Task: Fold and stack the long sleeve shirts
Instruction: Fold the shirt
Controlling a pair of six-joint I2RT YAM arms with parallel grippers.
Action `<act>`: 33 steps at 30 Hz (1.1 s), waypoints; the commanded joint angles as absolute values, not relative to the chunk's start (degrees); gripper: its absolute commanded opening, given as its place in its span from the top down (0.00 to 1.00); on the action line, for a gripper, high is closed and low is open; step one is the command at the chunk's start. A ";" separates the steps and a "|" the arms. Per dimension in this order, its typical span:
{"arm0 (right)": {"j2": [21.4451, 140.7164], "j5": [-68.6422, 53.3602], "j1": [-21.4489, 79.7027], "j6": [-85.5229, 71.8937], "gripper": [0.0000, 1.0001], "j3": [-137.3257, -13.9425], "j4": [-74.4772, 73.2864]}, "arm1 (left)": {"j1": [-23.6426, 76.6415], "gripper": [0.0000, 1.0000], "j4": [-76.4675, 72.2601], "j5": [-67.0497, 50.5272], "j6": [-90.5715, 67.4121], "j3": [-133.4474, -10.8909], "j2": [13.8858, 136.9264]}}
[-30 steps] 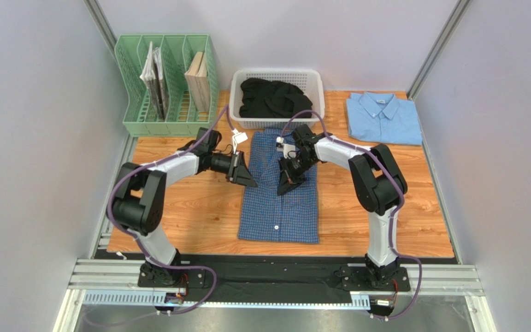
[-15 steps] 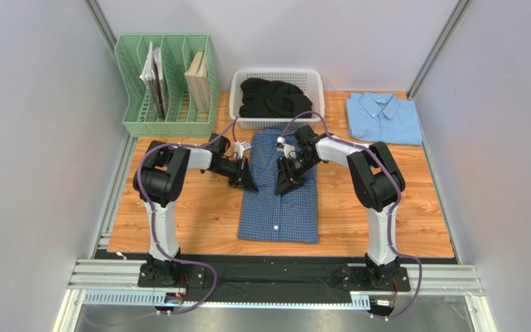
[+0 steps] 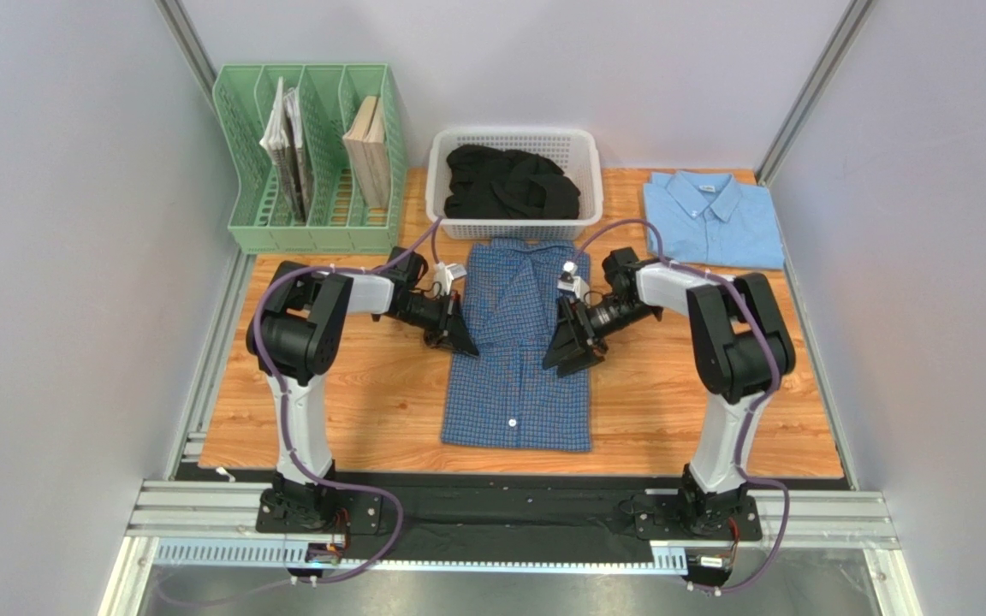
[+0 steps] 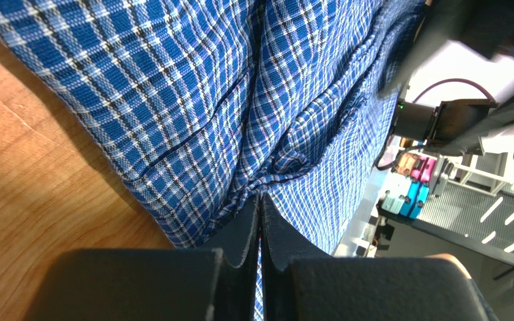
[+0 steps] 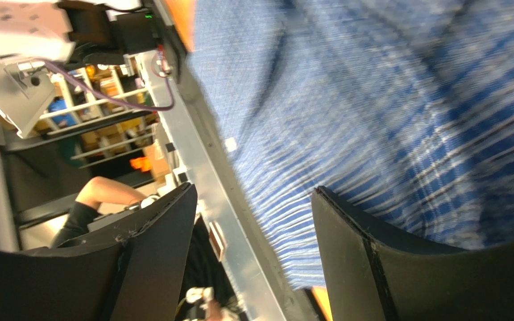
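Observation:
The dark blue checked shirt (image 3: pixel 518 385) lies flat in the middle of the table, collar toward the back, sleeves folded in. My left gripper (image 3: pixel 461 339) sits low at its left edge. In the left wrist view this gripper (image 4: pixel 261 198) is shut on a puckered pinch of the checked cloth (image 4: pixel 192 87). My right gripper (image 3: pixel 575 352) hovers over the shirt's right side. In the right wrist view it (image 5: pixel 253 190) stands open with nothing between the fingers, the blurred checked cloth (image 5: pixel 387 100) beyond. The light blue shirt (image 3: pixel 712 218) lies folded at the back right.
A white basket (image 3: pixel 515 132) holding black garments (image 3: pixel 511 182) stands just behind the checked shirt's collar. A green file rack (image 3: pixel 254 193) with books is at the back left. Grey walls close in both sides, and a metal rail runs along the near edge.
My right gripper has opened and swung from the shirt's middle to its right side. My left gripper has come in to the shirt's left edge and shut on the cloth.

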State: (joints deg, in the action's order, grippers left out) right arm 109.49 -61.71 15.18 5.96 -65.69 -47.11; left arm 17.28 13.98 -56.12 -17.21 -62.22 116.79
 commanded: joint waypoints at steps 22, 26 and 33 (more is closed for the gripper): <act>108.89 -58.01 26.36 -6.68 0.73 -73.39 -31.74 | 43.27 0.49 24.80 -9.34 40.06 -44.31 59.89; 115.65 -56.60 26.72 -2.66 0.75 -76.11 -32.43 | 57.11 0.42 21.56 -3.17 42.28 -39.21 57.13; 123.39 -56.43 26.72 -1.14 0.76 -76.82 -33.31 | 75.21 0.43 13.02 5.01 36.30 -37.44 66.26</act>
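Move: The left gripper's shut fingertips rest on the shirt's left edge. The near left hem corner it heads for lies about 15 cm back and 4 cm left, 1 cm below; the white button is some 11 cm back and 6 cm right. From the open right gripper, the middle strip of the shirt front is about 7 cm left and 2 cm ahead, 6 cm below, with the button 9 cm back and 7 cm left. Lift the left gripper off the shirt's left edge, opening its fingers to over half, then swing it back about 17 cm to above the near hem, rolling it some 100 degrees. Dip the right gripper towards the cloth, raise it and carry it left about 7 cm, closing most of the way, then lower it onto the shirt's middle. ##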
